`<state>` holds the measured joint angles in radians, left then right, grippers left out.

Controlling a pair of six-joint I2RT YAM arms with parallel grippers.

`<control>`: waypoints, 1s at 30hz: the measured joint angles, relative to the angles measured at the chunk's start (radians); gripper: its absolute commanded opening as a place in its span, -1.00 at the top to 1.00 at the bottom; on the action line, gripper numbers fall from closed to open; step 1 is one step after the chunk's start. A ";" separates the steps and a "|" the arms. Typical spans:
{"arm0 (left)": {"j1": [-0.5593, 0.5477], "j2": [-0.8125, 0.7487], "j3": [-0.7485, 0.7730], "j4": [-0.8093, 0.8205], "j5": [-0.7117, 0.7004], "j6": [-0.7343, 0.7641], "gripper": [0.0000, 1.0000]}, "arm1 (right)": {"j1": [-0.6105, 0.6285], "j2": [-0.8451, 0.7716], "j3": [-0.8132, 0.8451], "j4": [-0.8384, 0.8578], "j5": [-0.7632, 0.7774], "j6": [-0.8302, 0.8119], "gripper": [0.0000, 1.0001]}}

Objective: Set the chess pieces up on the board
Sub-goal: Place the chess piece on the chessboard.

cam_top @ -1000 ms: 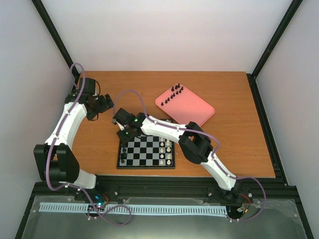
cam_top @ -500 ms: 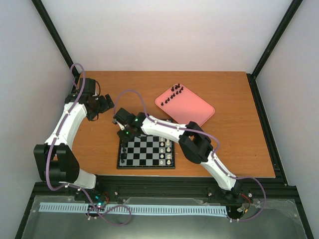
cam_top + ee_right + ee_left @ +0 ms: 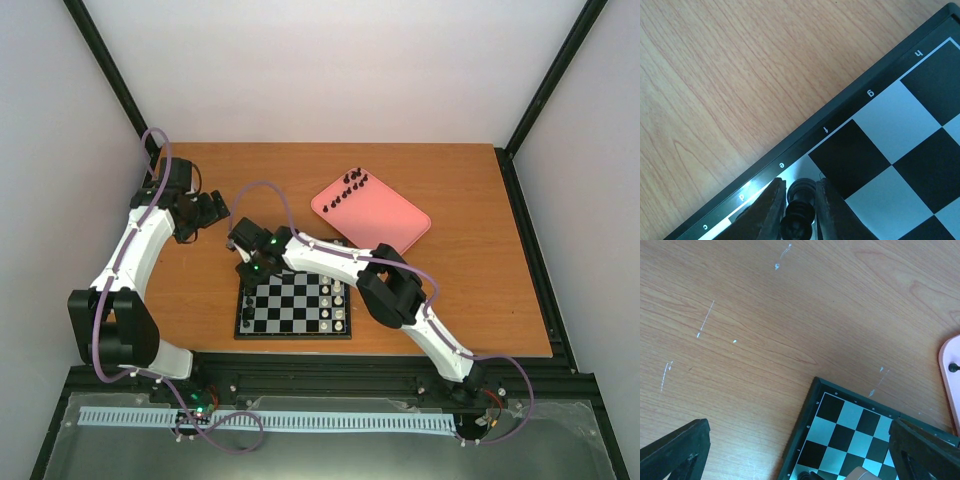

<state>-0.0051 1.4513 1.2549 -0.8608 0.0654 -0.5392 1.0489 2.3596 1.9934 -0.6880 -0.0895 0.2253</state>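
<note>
The board [image 3: 270,310] lies at the table's near middle, with white pieces [image 3: 335,305] along its right side. In the right wrist view one black chess piece [image 3: 801,202] stands on the light edge square of the board [image 3: 900,150] by the letter e. My right gripper [image 3: 800,187] straddles it, its fingers [image 3: 771,205] close on both sides with a sliver of gap, so it is just open. More black chess pieces [image 3: 348,186] stand on the pink tray. My left gripper [image 3: 215,210] hangs wide open over bare table, left of the board's far corner [image 3: 840,430].
The pink tray [image 3: 385,215] lies at the back right of the board, and its edge [image 3: 950,385] shows in the left wrist view with a black piece [image 3: 953,367] on it. Black frame rails run along the table's sides.
My right gripper's jaws have eased apart a little around the black piece on the board. Both arms stay where they were.
</note>
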 measured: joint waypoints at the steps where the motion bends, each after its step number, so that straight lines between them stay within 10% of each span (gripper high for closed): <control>1: 0.000 0.000 0.000 0.000 0.000 0.000 -0.98 | 0.000 0.002 0.000 0.000 -0.001 0.000 0.55; 30: 0.000 0.000 0.000 0.001 0.009 0.001 -0.98 | -0.002 0.001 0.051 -0.049 0.034 -0.029 0.16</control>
<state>-0.0051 1.4513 1.2549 -0.8600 0.0746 -0.5385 1.0466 2.3608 2.0445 -0.7368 -0.0555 0.1963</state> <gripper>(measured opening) 0.992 0.419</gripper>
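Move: The black piece stands between the right fingers on the e square, practically at the hand point, its middle about 1 cm lower. The black piece on the d square lies some 3 cm back of it, in line, and the board's far left corner about 9 cm ahead and 1 cm left. From the left hand the piece on e lies roughly 9 cm back, 8 cm right and 13 cm below. The right fingers open wider around the e-square piece, sinking about 1 cm, then rising some 2 cm. ##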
